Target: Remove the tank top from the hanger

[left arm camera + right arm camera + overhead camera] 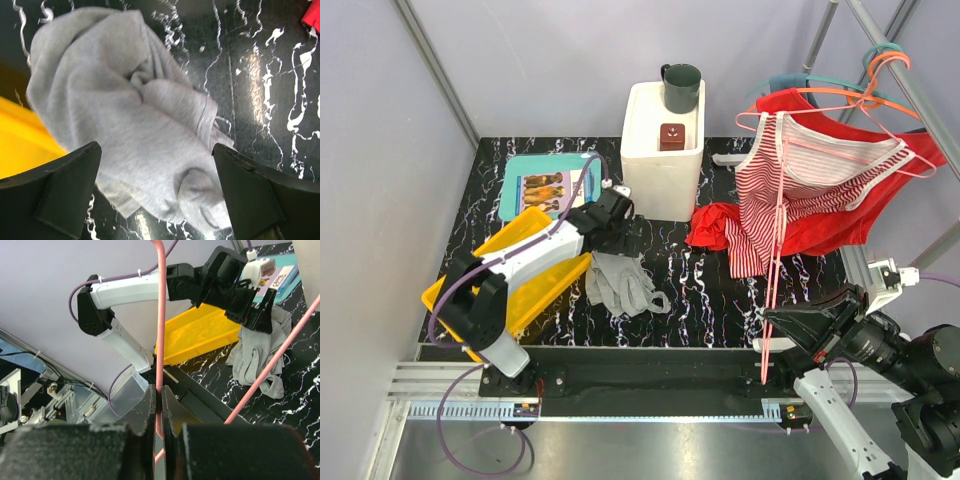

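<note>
A grey tank top (620, 282) lies crumpled on the black marbled table, off any hanger; it also shows in the left wrist view (135, 125) and the right wrist view (255, 357). My left gripper (623, 238) hovers just over it, open and empty (155, 192), with the cloth between its fingers. My right gripper (767, 326) is shut on the thin rod of a pink hanger (772, 260) and holds it upright near the table's front right; the rod sits pinched between the jaws (160, 400). I cannot tell whether the hanger touches the striped top beside it.
A yellow bin (520, 275) lies by the left arm. A white box (660, 165) with a dark mug (681, 87) stands at the back. A red and white striped top (790, 190) and red garments (715, 228) hang from hangers on the right rack. A teal book (545, 185) lies at the back left.
</note>
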`<action>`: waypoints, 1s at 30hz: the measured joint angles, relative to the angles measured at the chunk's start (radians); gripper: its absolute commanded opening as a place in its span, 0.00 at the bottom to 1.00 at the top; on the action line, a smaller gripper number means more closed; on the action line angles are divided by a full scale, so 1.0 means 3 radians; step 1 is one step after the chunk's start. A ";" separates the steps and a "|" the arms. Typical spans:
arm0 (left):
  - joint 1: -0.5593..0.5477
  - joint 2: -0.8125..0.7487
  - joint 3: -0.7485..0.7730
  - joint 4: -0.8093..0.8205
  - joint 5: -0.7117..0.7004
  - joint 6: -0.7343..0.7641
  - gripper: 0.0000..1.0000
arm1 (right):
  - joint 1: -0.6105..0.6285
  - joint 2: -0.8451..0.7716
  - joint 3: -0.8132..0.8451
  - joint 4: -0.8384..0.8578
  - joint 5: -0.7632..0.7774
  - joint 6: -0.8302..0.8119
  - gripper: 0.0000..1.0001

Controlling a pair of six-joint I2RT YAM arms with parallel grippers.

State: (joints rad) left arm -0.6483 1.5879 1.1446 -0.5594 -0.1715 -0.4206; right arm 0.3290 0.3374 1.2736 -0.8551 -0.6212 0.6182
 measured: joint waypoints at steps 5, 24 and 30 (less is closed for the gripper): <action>-0.0034 0.0397 0.0188 0.0065 0.0103 0.0131 0.99 | 0.0000 -0.0053 -0.0084 -0.0047 -0.0001 0.0000 0.00; -0.0300 0.0429 0.0046 0.0109 0.0214 -0.0108 0.00 | 0.0000 -0.0075 -0.0137 -0.0182 0.0009 -0.0065 0.00; -0.0043 -0.0352 0.0253 -0.0153 0.0270 -0.0061 0.00 | 0.0000 -0.0078 -0.0123 -0.0244 0.0010 -0.0106 0.00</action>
State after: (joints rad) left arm -0.6613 1.4822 1.2205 -0.6052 -0.0906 -0.4389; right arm 0.3290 0.3141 1.2366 -0.9283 -0.6182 0.5865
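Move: The crumpled grey tank top lies just under my open left fingers, its middle about 7 cm below and some 3 cm back. From that hand the yellow bin is roughly 22 cm to the left and 4 cm back, the white box about 14 cm ahead and 6 cm to the right, and the red cloth some 16 cm right and 6 cm ahead. From my right hand the tank top is about 19 cm ahead, 20 cm left and 40 cm down. With fingers already wide, I drop my left hand about 7 cm onto the tank top, shut them on the cloth while drifting a few centimetres right and back, then pull the pinched bunch up some 13 cm, coming slightly forward and left again near the end. My right hand keeps its grip on the empty pink hanger and sinks 2.5 cm. ##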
